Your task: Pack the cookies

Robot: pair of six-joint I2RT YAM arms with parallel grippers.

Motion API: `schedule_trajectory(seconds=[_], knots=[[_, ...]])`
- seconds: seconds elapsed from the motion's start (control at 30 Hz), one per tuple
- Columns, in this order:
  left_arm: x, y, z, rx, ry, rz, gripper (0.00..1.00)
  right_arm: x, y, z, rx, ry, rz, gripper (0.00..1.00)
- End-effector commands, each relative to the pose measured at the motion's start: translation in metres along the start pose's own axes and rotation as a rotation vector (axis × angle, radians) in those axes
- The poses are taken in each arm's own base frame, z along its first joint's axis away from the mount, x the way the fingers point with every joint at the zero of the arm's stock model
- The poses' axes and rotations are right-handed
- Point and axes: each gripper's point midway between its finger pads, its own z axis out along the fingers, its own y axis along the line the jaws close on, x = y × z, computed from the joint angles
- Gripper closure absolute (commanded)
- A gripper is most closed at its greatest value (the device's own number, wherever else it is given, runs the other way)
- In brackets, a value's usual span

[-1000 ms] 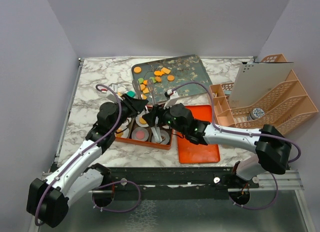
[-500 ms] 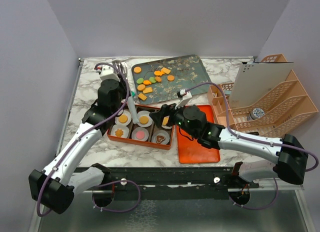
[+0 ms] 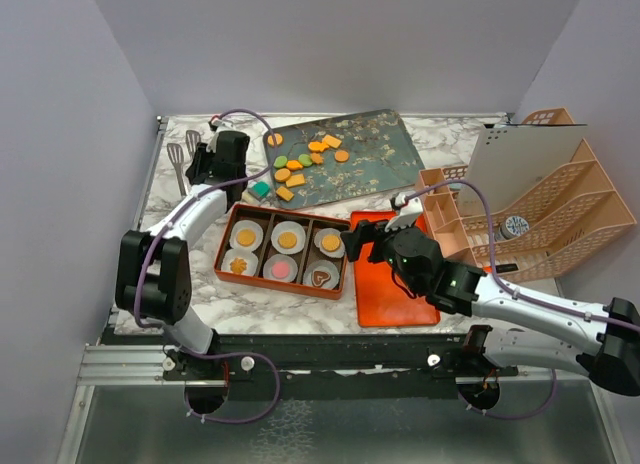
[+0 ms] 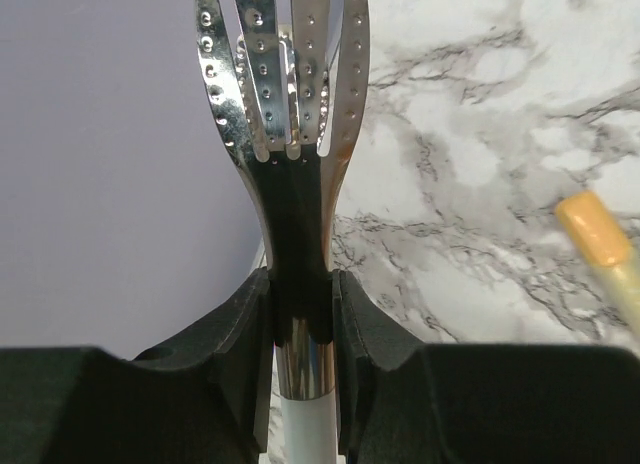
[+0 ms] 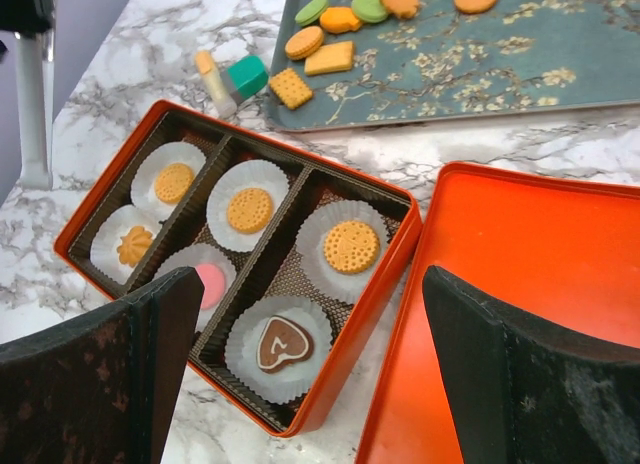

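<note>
An orange box (image 3: 225,246) holds six white paper cups, each with one of the cookies: orange rounds (image 5: 351,246), a pink one (image 5: 208,281) and a brown heart (image 5: 280,342). More cookies (image 3: 305,162) lie loose on the dark floral tray (image 3: 375,149). My right gripper (image 3: 357,242) hangs open and empty over the box's right edge, beside the orange lid (image 3: 400,289). At the table's far left corner, my left gripper (image 4: 300,314) is shut on perforated metal tongs (image 4: 285,74), whose tips (image 3: 178,154) point toward the back wall.
A teal block (image 3: 260,189) and a yellow-tipped stick (image 5: 212,79) lie between tray and box. A peach file organiser (image 3: 530,209) with a white board fills the right side. Grey walls close in on three sides.
My left arm swung from the box to the far left corner, carrying the tongs. My right gripper opened wide and drew back toward the lid, leaving a round cookie in the back right cup.
</note>
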Motion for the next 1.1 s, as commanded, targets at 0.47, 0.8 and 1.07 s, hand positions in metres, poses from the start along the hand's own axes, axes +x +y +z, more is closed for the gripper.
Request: schedule_trajectory(seconds=[0.47,0.8,1.07], knots=[[0.056,-0.032,0.103,-0.148,0.194,0.216,0.87,0.018,-0.063,-0.038,0.2,0.053,-0.048,0.0],[0.075,-0.051,0.119,-0.1,0.255,0.213,0.57,0.046,-0.071,-0.039,0.229,0.157,-0.089,0.0],[0.056,-0.042,0.108,-0.078,0.237,0.129,0.38,0.061,-0.069,-0.041,0.224,0.226,-0.083,0.0]])
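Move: The left hand still holds the tongs by their metal necks; the bare marble beside the table's left edge lies about 5 cm ahead of it, 5 cm to its left and 16 cm below. At table height, the yellow-capped tube is roughly 3 cm ahead and 13 cm right, the green block 2 cm ahead and 18 cm right, and the cookie box 13 cm back and 21 cm right. From the empty right hand, that spot is about 20 cm ahead and 45 cm left, 17 cm below. The left hand lowers the tongs about 13 cm towards the marble beside the table's left edge while drifting some 5 cm forward and 5 cm left, its fingers tipping further down; it then all but stops there and the fingers spread, easing their grip on the necks. The open, empty right hand draws away to the right from the cookie box over the red tray, sinking in the later part and easing slightly back. ##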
